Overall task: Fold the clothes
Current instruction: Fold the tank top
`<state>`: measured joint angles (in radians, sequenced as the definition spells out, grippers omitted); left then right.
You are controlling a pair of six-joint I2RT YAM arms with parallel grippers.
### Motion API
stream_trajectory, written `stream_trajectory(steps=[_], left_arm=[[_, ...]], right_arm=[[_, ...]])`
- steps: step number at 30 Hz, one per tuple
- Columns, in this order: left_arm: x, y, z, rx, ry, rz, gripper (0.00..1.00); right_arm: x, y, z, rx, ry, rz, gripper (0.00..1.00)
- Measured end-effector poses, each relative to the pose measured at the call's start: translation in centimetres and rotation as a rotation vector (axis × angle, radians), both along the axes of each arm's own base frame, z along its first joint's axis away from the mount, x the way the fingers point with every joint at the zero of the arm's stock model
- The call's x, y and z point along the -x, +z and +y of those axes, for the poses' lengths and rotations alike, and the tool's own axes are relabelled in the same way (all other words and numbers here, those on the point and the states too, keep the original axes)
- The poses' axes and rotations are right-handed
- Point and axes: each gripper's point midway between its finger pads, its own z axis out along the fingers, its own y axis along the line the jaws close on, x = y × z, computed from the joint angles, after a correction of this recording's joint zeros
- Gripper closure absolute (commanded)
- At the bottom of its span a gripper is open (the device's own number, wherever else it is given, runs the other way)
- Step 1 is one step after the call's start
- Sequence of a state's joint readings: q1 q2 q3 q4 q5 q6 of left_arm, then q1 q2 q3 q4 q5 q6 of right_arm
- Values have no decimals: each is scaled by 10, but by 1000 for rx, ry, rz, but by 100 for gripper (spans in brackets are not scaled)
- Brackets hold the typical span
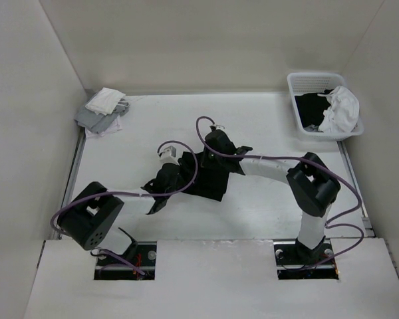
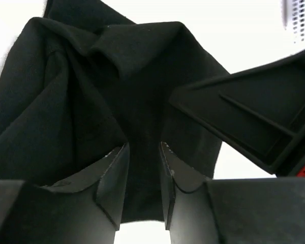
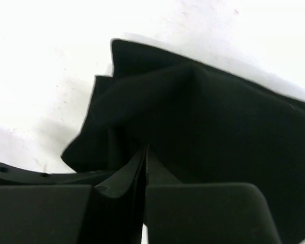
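Observation:
The clothes [image 1: 213, 178], a crumpled black garment, sit in the middle of the white table with both grippers on them. My left gripper [image 1: 178, 175] is part open at the black fabric [image 2: 117, 76], with nothing held between its fingers [image 2: 117, 173]. My right gripper [image 1: 211, 158] is shut on a pinch of the fabric [image 3: 218, 127], which rises to a tent at the closed tips [image 3: 146, 147]. The right gripper's black body [image 2: 254, 117] shows close by in the left wrist view. Much of the garment is hidden under the two wrists.
A white plastic basket [image 1: 304, 84] with black and white cloth inside stands at the far right corner. A pile of white and grey cloths [image 1: 105, 109] lies at the far left. Walls enclose the table on the left, the back and the right.

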<state>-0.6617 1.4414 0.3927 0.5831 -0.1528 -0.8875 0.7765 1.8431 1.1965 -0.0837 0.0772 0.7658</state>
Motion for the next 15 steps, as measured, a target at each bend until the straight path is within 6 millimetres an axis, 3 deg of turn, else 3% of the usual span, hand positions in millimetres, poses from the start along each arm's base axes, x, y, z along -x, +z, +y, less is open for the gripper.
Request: stream_trajectory(steps=[5,11,15], left_arm=[[-12,-2,15,-21,81,-12,74],[-13,-5,67,-25,260,-9,71],[-13,-17,93,-19,341,42,71]], right_arm=[[-14,-2,12,-13,18,-4,97],[-23,-15,14,-6,19,16,97],[-38,-16,20,-26,18,15,96]])
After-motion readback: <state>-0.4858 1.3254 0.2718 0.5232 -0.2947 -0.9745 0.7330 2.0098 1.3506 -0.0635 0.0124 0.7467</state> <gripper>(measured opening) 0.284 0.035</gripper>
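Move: The folded tank top's middle lies just 1 cm ahead of the left hand and roughly 4 cm to its right, about 3 cm below; its far-left corner is some 8 cm ahead and 2 cm left. From the closed right hand, the middle is about 4 cm back, 1 cm left and 4 cm below, and that corner 3 cm ahead, 7 cm left. The near-right corner sits some 13 cm back and 5 cm right of the right hand. Over the bunched left part of the tank top the left hand sweeps low to the left, about 9 cm, out to the cloth's left edge, turning some 20 degrees counter-clockwise, sinking a little at the end, fingers kept slightly apart. The right hand, still shut, slides forward over the cloth towards its far edge, about 4 cm, easing left and down. ##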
